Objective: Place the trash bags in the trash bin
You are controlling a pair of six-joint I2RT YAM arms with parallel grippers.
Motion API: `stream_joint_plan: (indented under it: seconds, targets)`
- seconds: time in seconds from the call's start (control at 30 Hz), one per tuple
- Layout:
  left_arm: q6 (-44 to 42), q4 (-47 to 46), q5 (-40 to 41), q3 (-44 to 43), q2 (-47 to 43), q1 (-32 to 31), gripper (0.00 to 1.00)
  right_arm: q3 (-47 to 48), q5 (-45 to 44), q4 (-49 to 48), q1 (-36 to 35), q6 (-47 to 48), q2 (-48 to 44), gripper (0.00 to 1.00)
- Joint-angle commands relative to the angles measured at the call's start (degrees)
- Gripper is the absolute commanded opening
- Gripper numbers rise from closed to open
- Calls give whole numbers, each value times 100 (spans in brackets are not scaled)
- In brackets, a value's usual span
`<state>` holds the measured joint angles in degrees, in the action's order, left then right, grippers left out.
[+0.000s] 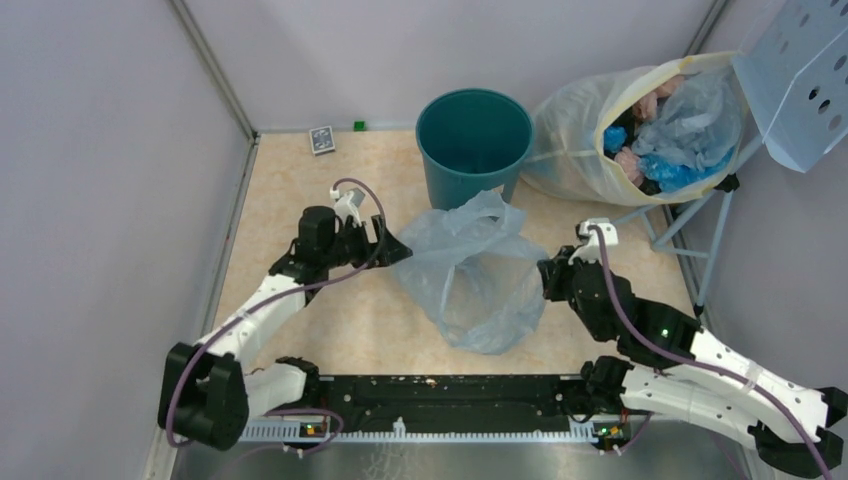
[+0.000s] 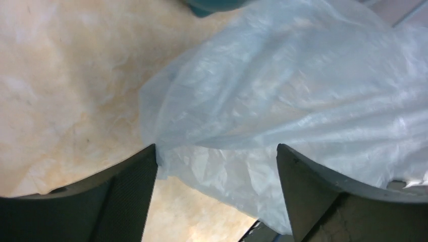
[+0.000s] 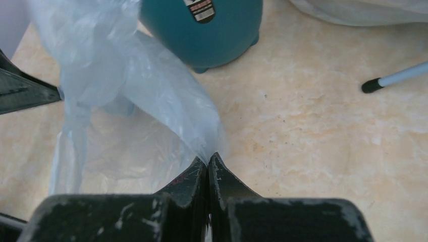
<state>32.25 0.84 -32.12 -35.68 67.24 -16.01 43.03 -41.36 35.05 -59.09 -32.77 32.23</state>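
Observation:
The trash bag [image 1: 470,265], pale-blue and crinkly, hangs bunched between my two grippers just in front of the dark-teal trash bin [image 1: 474,135]. My left gripper [image 1: 400,250] is at the bag's left edge. In the left wrist view its jaws [image 2: 217,151] stand open, with the bag's plastic [image 2: 282,101] draped across the gap and not pinched. My right gripper [image 1: 545,280] is at the bag's right edge. In the right wrist view it [image 3: 208,159] is shut on a pulled corner of the bag [image 3: 126,101], and the bin [image 3: 212,35] stands beyond with its label showing.
A big yellowish sack [image 1: 620,130] stuffed with blue and pink bags leans at the back right, against a perforated pale panel [image 1: 800,80] on a stand whose leg [image 1: 715,240] reaches the floor near my right arm. A small card [image 1: 321,139] lies at the back wall.

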Motion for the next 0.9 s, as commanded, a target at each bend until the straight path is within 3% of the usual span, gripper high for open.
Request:
stream_joint_plan:
  seconds: [0.0, 0.07, 0.33, 0.4, 0.5, 0.6, 0.77, 0.87]
  targets:
    - [-672, 667, 523, -627, -923, -331, 98, -38, 624, -772, 20, 339, 327, 0]
    - [-893, 838, 522, -799, -1188, -562, 99, -76, 864, -988, 20, 422, 418, 0]
    - [-1608, 1196, 2312, -1480, -1625, -2355, 97, -86, 1299, -1411, 20, 544, 650, 0]
    - [-1610, 1376, 2839, -1608, -1541, -2451, 97, -63, 1256, -1390, 20, 537, 660, 0]
    - [-1211, 1646, 4424, -1596, -1422, -2449, 99, 80, 674, -960, 16, 201, 645, 0]
    - [-837, 2009, 5171, -1584, -1230, -2361, 99, 232, -27, -272, 15, -152, 502, 0]
    - [-292, 2385, 5304, -1477, -1038, -1918, 99, 150, -268, -125, 18, -206, -59, 0]
    - [-796, 1687, 4083, -1327, -1364, -1889, 99, 24, 145, -419, 20, 25, -259, 0]
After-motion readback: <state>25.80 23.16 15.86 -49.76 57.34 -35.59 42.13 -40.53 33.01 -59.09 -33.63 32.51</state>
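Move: Between the two hands the pale blue bag spreads: its middle is some 15 cm to the right of the open left hand, about 3 cm back and roughly 2 cm lower. The bin stands about 16 cm ahead of the left hand and 15 cm to its right. From the right hand, which already pinches the bag's rim, the bag's middle is 15 cm left, 3 cm ahead and 11 cm below; the big sack is some 27 cm ahead and 18 cm right, about level. Opening fully, the left fingers come free of the bag's left edge as the hand shoots up about 13 cm, drifting back and right and tipping its fingers up; it then swings forward, left and down, its left side rolling up. The right hand keeps its pinch, swinging some 5 cm left and then back again. ##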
